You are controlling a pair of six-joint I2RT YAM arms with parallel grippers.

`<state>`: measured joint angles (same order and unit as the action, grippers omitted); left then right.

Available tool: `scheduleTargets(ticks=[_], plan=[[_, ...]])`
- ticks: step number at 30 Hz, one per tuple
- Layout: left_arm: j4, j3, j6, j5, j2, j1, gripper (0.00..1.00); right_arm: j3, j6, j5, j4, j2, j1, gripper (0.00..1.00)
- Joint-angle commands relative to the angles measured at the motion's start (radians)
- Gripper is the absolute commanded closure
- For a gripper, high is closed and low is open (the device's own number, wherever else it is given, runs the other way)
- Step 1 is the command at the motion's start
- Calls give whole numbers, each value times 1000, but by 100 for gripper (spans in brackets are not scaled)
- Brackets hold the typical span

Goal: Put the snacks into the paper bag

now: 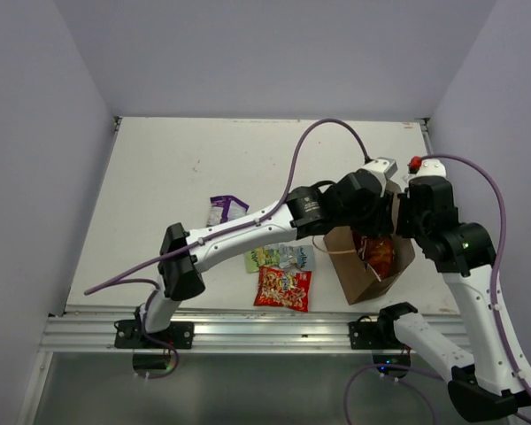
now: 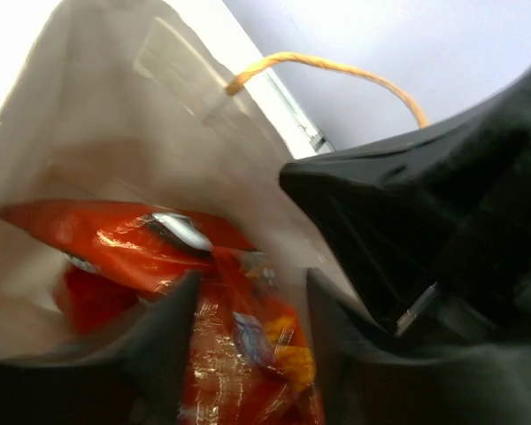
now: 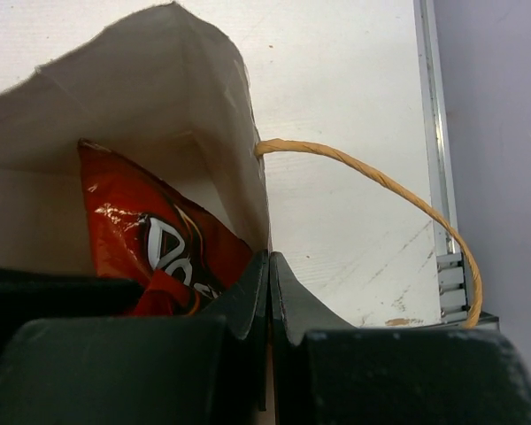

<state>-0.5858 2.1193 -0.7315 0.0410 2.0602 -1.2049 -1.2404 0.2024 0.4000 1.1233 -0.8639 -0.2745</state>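
Observation:
The brown paper bag (image 1: 350, 266) sits at the table's front right, mouth up, with the red Doritos bag (image 3: 150, 239) inside. My left gripper (image 2: 252, 279) reaches into the mouth, jaws apart. A red-orange printed packet (image 2: 248, 354) lies loose between its fingers on the Doritos bag (image 2: 106, 235). My right gripper (image 3: 268, 257) is shut on the bag's side wall (image 3: 239, 133) beside a tan loop handle (image 3: 380, 181). On the table lie the purple packet (image 1: 225, 209), the green one (image 1: 264, 258), the pale blue-white one (image 1: 296, 257) and the red multicoloured candy (image 1: 283, 289).
The loose packets lie left of the bag, under the left arm's forearm (image 1: 239, 235). An aluminium rail (image 1: 248, 332) runs along the near edge. Pale walls close in the table on three sides. Purple cables (image 1: 323, 128) arc over the middle.

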Motion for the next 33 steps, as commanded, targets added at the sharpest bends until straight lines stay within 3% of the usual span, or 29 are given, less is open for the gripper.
scheduleTargets(ticks=[1, 4, 7, 8, 11, 12, 15, 16, 17, 20, 23, 26, 33], plan=[[46, 109, 92, 19, -17, -24, 38, 6, 3, -20, -26, -7, -2, 100], [202, 61, 228, 80, -133, -48, 25, 9, 0, -20, -28, -9, -2, 100], [362, -83, 323, 172, -285, -74, 21, 7, -3, -21, -31, -17, -2, 100], [383, -122, 330, 272, -322, -76, 21, 6, -3, -21, -34, -18, -2, 100], [391, -324, 378, 480, -478, -73, 15, 1, -4, -18, -34, -26, -3, 100], [386, -440, 386, 614, -517, -70, 11, -1, -4, -18, -34, -24, -3, 100], [282, -627, 299, 727, -655, 22, 9, -4, -8, -15, -33, -24, -2, 100], [249, -663, 267, 690, -702, 74, 8, -5, -8, -16, -33, -23, -2, 100], [188, -724, 218, 625, -713, 199, 7, -5, -8, -15, -33, -24, -2, 100], [115, -789, 225, 515, -701, 399, 0, -4, -8, -20, -34, -27, -2, 100], [101, -838, 236, 429, -644, 514, 0, -7, -6, -23, -37, -34, -2, 100], [219, -944, 271, 367, -629, 571, 0, -13, -4, -24, -40, -38, -2, 100], [245, -1056, 270, 254, -470, 702, 0, -22, 0, -18, -34, -38, -2, 100]])
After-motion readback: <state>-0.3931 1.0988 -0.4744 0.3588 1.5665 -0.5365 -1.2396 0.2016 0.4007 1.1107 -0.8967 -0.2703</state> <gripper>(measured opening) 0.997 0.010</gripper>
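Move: The purple berries packet, next to be picked, lies about 38 cm to the left hand's left, some 16 cm farther out and 26 cm below. The paper bag, already holding the Doritos, stands right under this hand, its middle 3 cm to the left and 15 cm down. The green packet lies about 10 cm right of the purple one and 10 cm nearer the base. From the right hand, the purple packet is roughly 42 cm left, 14 cm ahead and 26 cm down. The right fingers keep their pinch on the paper bag's rim and hold it nearly still, while the left hand, its fingers already parting, opens them fully and rises some 13 cm clear of the mouth. It swings fast about 39 cm left and 17 cm forward, then sinks steeply over the purple packet, the wrist turning some 40 degrees counter-clockwise until the fingers point forward and down, not yet touching. ##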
